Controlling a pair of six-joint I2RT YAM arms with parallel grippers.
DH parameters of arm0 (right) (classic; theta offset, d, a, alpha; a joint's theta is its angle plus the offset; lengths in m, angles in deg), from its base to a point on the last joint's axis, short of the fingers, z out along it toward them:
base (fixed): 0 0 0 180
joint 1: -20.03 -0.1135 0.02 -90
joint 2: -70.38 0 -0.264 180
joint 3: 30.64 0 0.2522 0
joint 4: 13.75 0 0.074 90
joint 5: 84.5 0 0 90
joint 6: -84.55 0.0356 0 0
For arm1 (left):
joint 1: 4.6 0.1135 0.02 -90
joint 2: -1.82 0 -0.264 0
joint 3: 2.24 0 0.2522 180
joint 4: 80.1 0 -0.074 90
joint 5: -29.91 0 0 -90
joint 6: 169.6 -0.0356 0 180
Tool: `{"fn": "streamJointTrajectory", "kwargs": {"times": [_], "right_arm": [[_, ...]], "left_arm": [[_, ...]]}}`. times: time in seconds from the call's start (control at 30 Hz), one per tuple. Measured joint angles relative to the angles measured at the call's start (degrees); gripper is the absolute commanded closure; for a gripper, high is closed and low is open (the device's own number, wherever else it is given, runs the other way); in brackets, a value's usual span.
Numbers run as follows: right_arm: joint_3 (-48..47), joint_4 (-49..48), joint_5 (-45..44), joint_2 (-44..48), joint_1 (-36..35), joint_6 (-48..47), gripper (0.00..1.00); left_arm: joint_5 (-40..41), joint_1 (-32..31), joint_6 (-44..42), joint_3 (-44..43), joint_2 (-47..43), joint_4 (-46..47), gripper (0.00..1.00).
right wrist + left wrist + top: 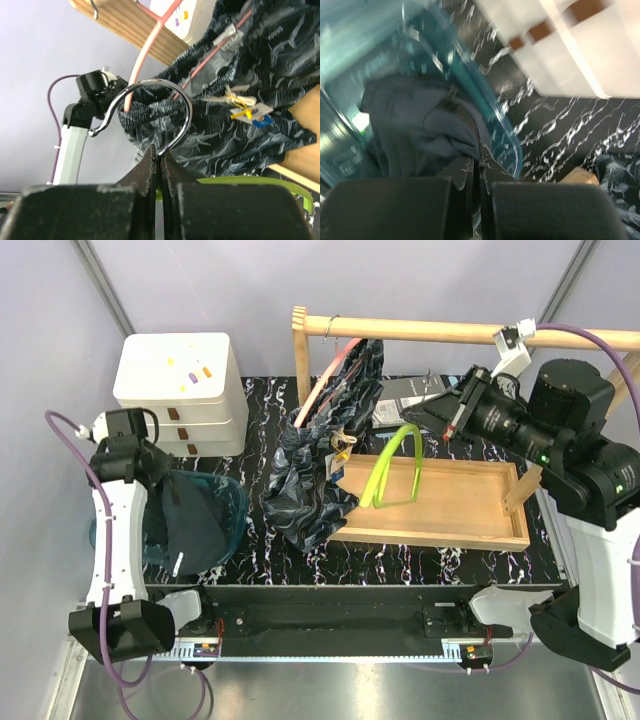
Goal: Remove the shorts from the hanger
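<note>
The plain navy shorts (192, 528) droop from my left gripper (166, 480) over a teal bin (232, 502). In the left wrist view the navy shorts (420, 125) bunch at the shut left gripper (481, 150). The marbled shorts (320, 465) hang on a pink hanger (326, 373) from the wooden rail (420, 330), their lower end on the table. My right gripper (452, 428) is shut on the metal hook (172, 90) of an empty green hanger (395, 468) above the wooden tray (460, 500). Beyond the right gripper (160, 152) the marbled shorts (260, 55) fill part of the view.
White stacked drawers (180, 380) stand at the back left, behind the bin. The wooden rail's left post (298, 350) rises beside the marbled shorts. A flat dark packet (400, 400) lies behind the tray. The tabletop is black marbled.
</note>
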State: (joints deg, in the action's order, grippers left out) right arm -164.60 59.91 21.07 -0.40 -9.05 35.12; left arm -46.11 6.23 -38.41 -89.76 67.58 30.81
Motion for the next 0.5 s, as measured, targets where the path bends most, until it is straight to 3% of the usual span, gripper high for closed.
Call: {"fn": "streamJointTrajectory", "kwargs": {"times": [0.23,0.3,0.33,0.43,0.5], "right_arm": [[6.6,0.0,0.1,5.5,0.0,1.3,1.0],[7.5,0.0,0.2,5.8,0.0,1.6,1.0],[7.6,0.0,0.2,5.8,0.0,1.8,1.0],[9.0,0.0,1.1,5.9,0.0,2.6,1.0],[10.5,0.0,1.7,5.9,0.0,2.8,1.0]], "left_arm": [[-4.0,1.4,13.2,16.0,-2.6,1.3,0.97],[-5.3,2.6,16.0,20.0,-2.1,0.6,0.81],[-5.7,3.3,16.8,21.0,-1.4,-0.2,0.5],[-5.9,4.3,17.9,20.9,0.1,-2.3,0.17],[-5.3,4.3,18.5,20.1,-0.6,-4.1,0.15]]}}
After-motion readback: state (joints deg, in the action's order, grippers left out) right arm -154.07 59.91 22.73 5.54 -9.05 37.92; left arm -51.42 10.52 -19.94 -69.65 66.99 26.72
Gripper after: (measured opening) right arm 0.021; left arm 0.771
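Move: The teal basket's middle lies about 19 cm below the left gripper, some 4 cm back and straight under it sideways, with the dark shorts already hanging into it from the shut fingers. The white drawer box stands around 22 cm beyond the basket and 5 cm to its right; the patterned shorts on the rack hang some 31 cm to the gripper's right and 3 cm farther out. From the right gripper the basket is about 47 cm left, 4 cm ahead and 46 cm below. Bring the left gripper down about 13 cm into the teal basket, drawing back some 6 cm and slightly right, tipping the fingers to point steeply down; then open them wide to let go of the dark shorts. Keep the right gripper shut on the green hanger's hook and ease it down, with a little back. ##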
